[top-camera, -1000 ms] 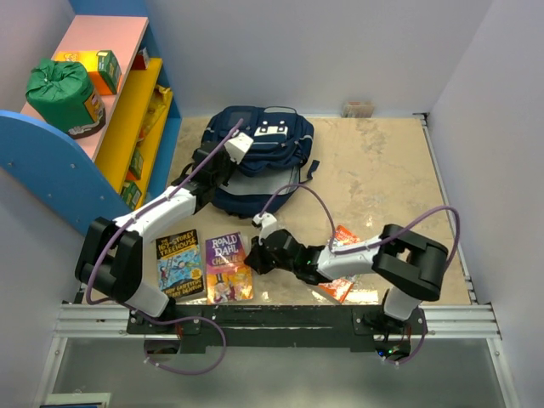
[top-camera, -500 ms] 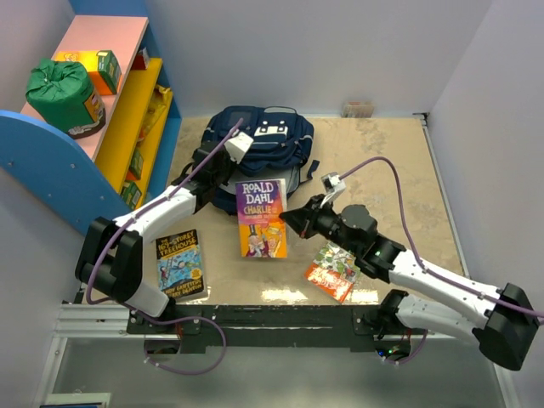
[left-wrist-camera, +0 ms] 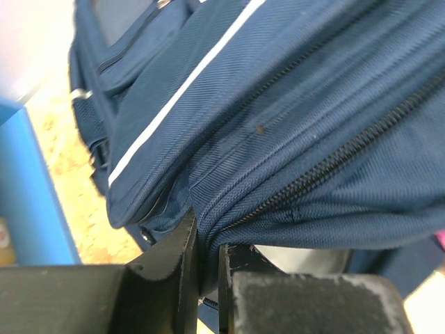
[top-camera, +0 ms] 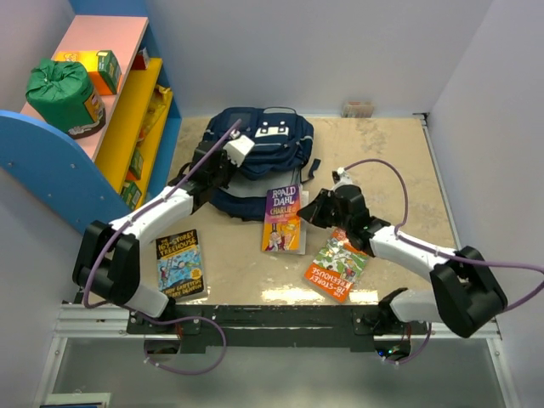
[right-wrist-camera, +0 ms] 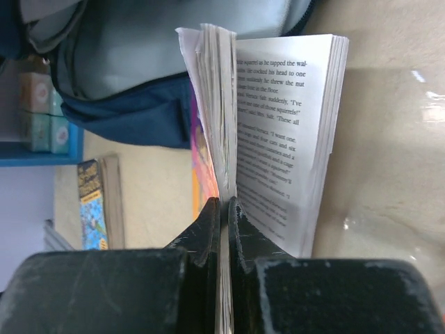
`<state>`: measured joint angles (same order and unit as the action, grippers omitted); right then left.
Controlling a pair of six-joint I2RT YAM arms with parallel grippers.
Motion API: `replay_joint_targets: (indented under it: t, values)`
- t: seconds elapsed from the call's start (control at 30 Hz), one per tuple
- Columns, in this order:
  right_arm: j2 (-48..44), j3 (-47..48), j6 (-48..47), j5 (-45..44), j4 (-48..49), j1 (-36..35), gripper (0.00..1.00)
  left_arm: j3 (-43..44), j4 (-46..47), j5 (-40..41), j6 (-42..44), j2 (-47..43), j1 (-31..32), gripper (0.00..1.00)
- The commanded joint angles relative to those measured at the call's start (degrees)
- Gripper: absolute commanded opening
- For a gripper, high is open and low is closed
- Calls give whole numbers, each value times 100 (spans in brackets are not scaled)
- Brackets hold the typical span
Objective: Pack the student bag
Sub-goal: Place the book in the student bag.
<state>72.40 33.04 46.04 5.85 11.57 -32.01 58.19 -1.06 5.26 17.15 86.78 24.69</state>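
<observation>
The student bag [top-camera: 259, 140], a navy backpack with white patches, lies at the back middle of the table. My left gripper [top-camera: 223, 176] is shut on a fold of its fabric beside the zip [left-wrist-camera: 206, 243], holding the rim of the bag [left-wrist-camera: 292, 118] up. My right gripper [top-camera: 308, 212] is shut on several pages of a purple Roald Dahl book [top-camera: 283, 219]. The book hangs half open just in front of the bag's mouth. In the right wrist view the book's pages [right-wrist-camera: 278, 132] fan out past my gripper [right-wrist-camera: 224, 209], and the bag's pale lining [right-wrist-camera: 160, 49] shows behind.
A blue treehouse book [top-camera: 179, 263] lies at the front left and an orange one [top-camera: 337, 266] at the front right. A shelf unit [top-camera: 127, 110] with a green sack [top-camera: 59, 89] stands at left. A small box [top-camera: 358, 109] sits by the back wall.
My right arm lifted the Roald Dahl book from the front of the table and carried it back toward the bag's mouth. The left arm kept its hold on the bag.
</observation>
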Motion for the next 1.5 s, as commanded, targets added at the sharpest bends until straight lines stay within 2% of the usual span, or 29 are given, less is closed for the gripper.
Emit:
replay_joint_targets:
  t: [0.0,0.17,0.33,0.43,0.57,0.67,0.73,0.8,0.83,0.87,0.9,0.97,1.0,1.03,1.07,1.13,1.17,1.3,1.47]
  values:
    - [361,318,739,662,1240,177,0,-36,291,-1454,-45,-697,1,0]
    - [898,397,1214,656,2004,292,0,-80,-140,-2194,96,-812,1,0]
    - [1504,344,2011,532,3086,485,0,-89,-254,-2450,26,-777,1,0]
    - [1900,326,2521,138,3728,503,0,-19,-395,-2617,-53,-689,1,0]
    - [2129,519,2647,-531,3923,494,0,-45,-474,-2723,-45,-689,1,0]
    - [2339,703,2542,-567,4326,494,0,-80,-456,-2741,-54,-707,1,0]
    - [2454,879,2367,-567,4196,406,0,-80,-448,-2740,-80,-689,1,0]
    - [2481,1213,2103,-427,3556,310,0,-71,-474,-2723,-80,-680,1,0]
    - [2498,1344,1676,-252,3240,283,0,-71,-474,-2706,-80,-672,1,0]
    - [2489,1563,1462,-242,2437,231,4,-63,-491,-2653,-89,-663,1,0]
    - [2463,1618,1060,-251,2107,213,28,-71,-492,-2635,-71,-654,1,0]
    - [2279,1505,820,-373,1465,221,43,-80,-457,-2600,-62,-645,10,0]
    - [2191,1426,740,-426,1340,213,55,-89,-448,-2591,-62,-636,1,0]
    - [2104,1355,531,-487,1173,230,62,-72,-448,-2591,-71,-628,10,0]
    - [1929,1294,424,-566,780,222,72,-63,-465,-2565,-80,-601,1,0]
    - [1726,1214,178,-672,479,230,85,-19,-474,-2556,-80,-584,1,0]
    - [1559,1136,107,-716,225,222,99,-10,-491,-2547,-71,-575,1,0]
    - [1365,1082,-174,-805,-287,239,99,60,-518,-2512,-80,-531,1,0]
    - [1496,933,-262,-393,-227,265,99,87,-544,-2521,-124,-522,1,0]
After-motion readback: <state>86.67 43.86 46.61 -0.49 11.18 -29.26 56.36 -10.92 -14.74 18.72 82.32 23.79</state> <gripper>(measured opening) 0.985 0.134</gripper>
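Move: The right hand pinches the Roald Dahl book by part of its pages, with the book's middle about 5 cm to its left and 2 cm back. The bag's open mouth lies some 9 cm ahead and 12 cm left, about 5 cm lower; the red Treehouse book lies roughly 15 cm back, 10 cm right and 8 cm lower. From the left hand, which holds the bag's flap, the mouth is about 10 cm right, 4 cm back and 8 cm below. Drive the right gripper some 11 cm forward, rolling its left side up and turning a little clockwise, to feed the book's top end into the bag's mouth. Then let go, opening wide while backing off about 5 cm and slightly right and down, rolling level. Meanwhile keep the left grip on the flap and draw it back and somewhat right, about 6 cm, tipping down as it turns clockwise. ##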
